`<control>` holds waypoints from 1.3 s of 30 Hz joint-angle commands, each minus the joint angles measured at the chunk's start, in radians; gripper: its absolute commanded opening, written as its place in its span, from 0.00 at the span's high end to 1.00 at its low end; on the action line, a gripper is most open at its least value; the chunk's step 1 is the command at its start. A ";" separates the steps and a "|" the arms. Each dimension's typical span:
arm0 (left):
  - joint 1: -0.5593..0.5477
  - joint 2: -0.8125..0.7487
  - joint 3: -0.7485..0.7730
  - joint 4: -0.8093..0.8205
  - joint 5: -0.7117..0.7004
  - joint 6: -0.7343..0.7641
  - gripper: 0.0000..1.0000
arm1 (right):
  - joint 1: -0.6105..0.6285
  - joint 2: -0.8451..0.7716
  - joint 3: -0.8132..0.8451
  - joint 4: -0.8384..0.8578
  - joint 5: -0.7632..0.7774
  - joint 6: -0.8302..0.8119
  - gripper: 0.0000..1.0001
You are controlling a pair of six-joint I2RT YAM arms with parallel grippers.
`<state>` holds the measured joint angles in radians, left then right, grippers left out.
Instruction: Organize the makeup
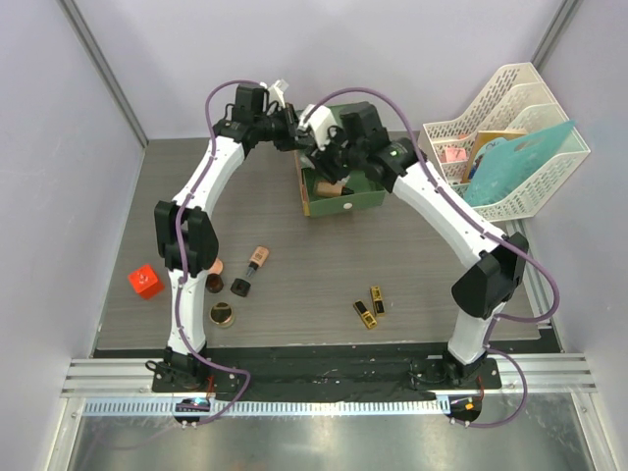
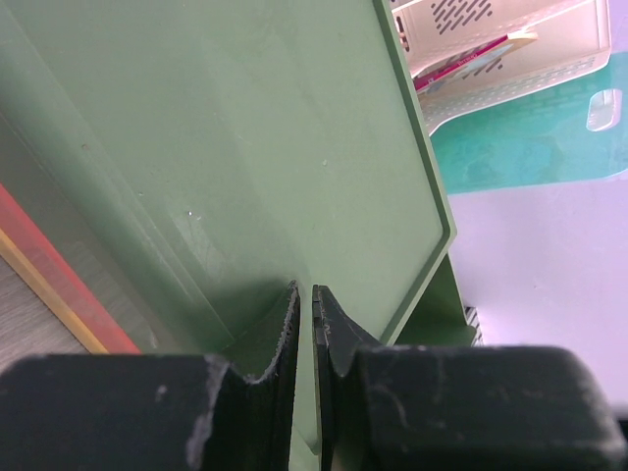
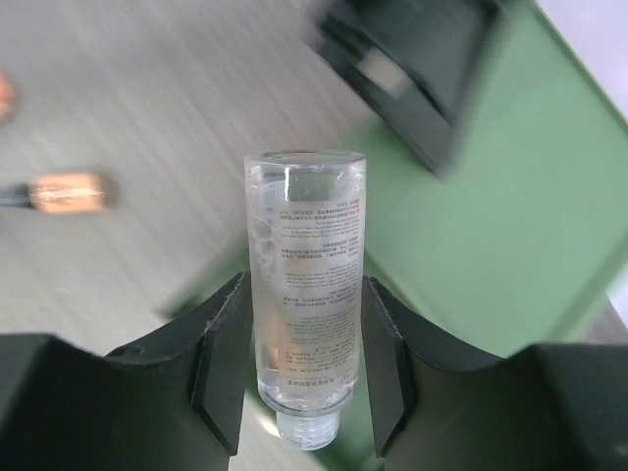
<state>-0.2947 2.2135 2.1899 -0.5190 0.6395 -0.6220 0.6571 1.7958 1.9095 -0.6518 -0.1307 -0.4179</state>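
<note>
My right gripper [image 3: 304, 285] is shut on a clear tube [image 3: 304, 226] with printed text, neck end toward the camera, held above the open green drawer box [image 3: 481, 255]. In the top view this gripper [image 1: 330, 162] hangs over the box [image 1: 343, 204]. My left gripper [image 2: 304, 294] is shut on the edge of that box's raised green lid, at its far left side [image 1: 294, 137]. On the table lie a peach tube with a black cap [image 1: 254, 263], a small black-capped piece [image 1: 240, 287], a gold jar [image 1: 224, 315] and two gold-black lipsticks [image 1: 365, 313].
A red cube [image 1: 145, 282] sits at the left of the table. A white file rack [image 1: 510, 128] with a teal folder stands at the back right. Something peach [image 1: 329, 186] lies inside the green box.
</note>
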 commanded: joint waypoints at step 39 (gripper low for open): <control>0.035 0.064 -0.005 -0.104 -0.055 0.022 0.86 | 0.073 -0.138 -0.061 0.121 0.033 0.024 0.17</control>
<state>-0.2829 2.2250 2.1952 -0.5060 0.6716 -0.6296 0.6147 1.7111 1.7657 -0.5716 -0.0208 -0.4419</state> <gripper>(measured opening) 0.132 0.827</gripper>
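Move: The open green drawer lies under the right hand, which holds the clear bottle: its middle is about 1 cm ahead, 4 cm to the right and 14 cm below. The foundation bottle already in it sits level with the hand, 1 cm right and 14 cm down; the cabinet top is 9 cm ahead, 1 cm right and 8 cm below. From the left hand, the drawer is about 10 cm back, 6 cm right and 8 cm down. Rightward with a little forward, then down about 6 cm, the right hand brings the clear bottle over the open drawer, ending some 8 cm to the right with a slight clockwise turn. The fingers open wide and let go of it, then the empty hand backs off upward and somewhat left. The left hand stays put, its nearly shut fingertips still resting against the cabinet top. ##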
